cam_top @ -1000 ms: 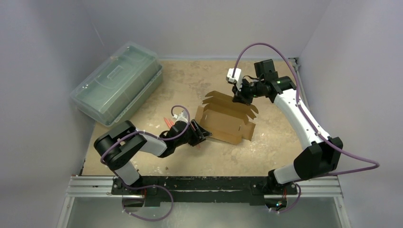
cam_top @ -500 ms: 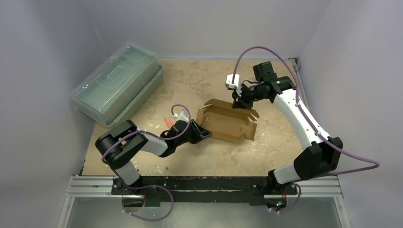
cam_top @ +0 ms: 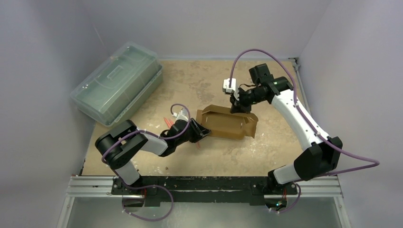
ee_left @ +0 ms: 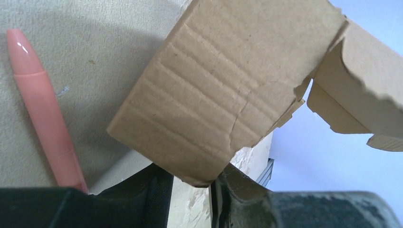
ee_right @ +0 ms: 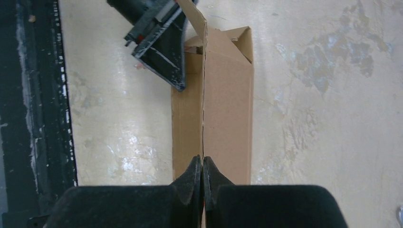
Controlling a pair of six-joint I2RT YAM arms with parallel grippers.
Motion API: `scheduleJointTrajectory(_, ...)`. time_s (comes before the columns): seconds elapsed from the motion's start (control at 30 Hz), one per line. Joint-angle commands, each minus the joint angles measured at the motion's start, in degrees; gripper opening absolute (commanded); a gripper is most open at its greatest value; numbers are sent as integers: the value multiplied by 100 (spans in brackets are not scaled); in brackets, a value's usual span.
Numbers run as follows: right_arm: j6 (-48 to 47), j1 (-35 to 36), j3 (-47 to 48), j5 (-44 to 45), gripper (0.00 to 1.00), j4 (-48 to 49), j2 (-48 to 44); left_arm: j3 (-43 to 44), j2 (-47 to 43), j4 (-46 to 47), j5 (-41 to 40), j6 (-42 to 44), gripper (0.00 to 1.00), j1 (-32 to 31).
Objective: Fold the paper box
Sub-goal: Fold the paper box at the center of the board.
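The paper box (cam_top: 229,123), plain brown cardboard, lies at the middle of the table with its long panel standing up along the far side. My right gripper (cam_top: 236,106) is at the box's far edge. In the right wrist view its jaws (ee_right: 203,164) are shut on the thin upright edge of the paper box (ee_right: 228,95). My left gripper (cam_top: 201,133) sits low at the box's left end. In the left wrist view its jaws (ee_left: 190,187) stand a little apart. A corner of the end flap (ee_left: 214,99) dips between them, and table shows in the gap.
A large translucent green plastic case (cam_top: 119,81) stands at the back left. A pink pen (ee_left: 43,109) lies on the table by my left gripper, and pink shows there from above too (cam_top: 167,122). The black frame rail (cam_top: 204,183) runs along the near edge.
My right gripper moved toward the front, bringing the box's back panel with it. The left jaws narrowed around the end flap.
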Motion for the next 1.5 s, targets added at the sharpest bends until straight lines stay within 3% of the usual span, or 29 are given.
scheduleJointTrajectory(0.0,738,27,65,517,0,642,-55,118,-173,236,-2,99,32,51)
scheduleJointTrajectory(0.4,798,31,94,379,0,606,215,-371,-299,1095,415,153,37,302)
scheduleJointTrajectory(0.67,981,31,142,466,0,645,468,-565,-613,1116,1054,691,47,380)
scheduleJointTrajectory(0.97,1049,27,146,222,0,670,478,-797,-1341,221,1654,1432,49,659)
scheduleJointTrajectory(1.27,1030,31,132,180,0,657,514,-431,-2452,-2077,1960,2621,51,1523)
scheduleJointTrajectory(1.37,1017,28,120,233,0,664,498,-209,-2500,-2632,1895,3053,55,1800)
scheduleJointTrajectory(1.47,1012,24,99,254,0,680,491,-24,-2260,-2617,2096,3339,56,1898)
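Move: The left hand, low at the paper box's near-left corner, has the box's middle some 9 cm to its right, 3 cm ahead and 3 cm lower; the end flap's middle lies about 4 cm ahead and 1 cm left. A red pen lies roughly 4 cm left, 2 cm back and 5 cm lower. The right hand already pinches the lid panel; the box's middle lies about 19 cm beneath it, level fore-and-aft, 2 cm left. Left hand backs up off the corner, opening, then swings left about 9 cm; right carries lid forward, then down. ##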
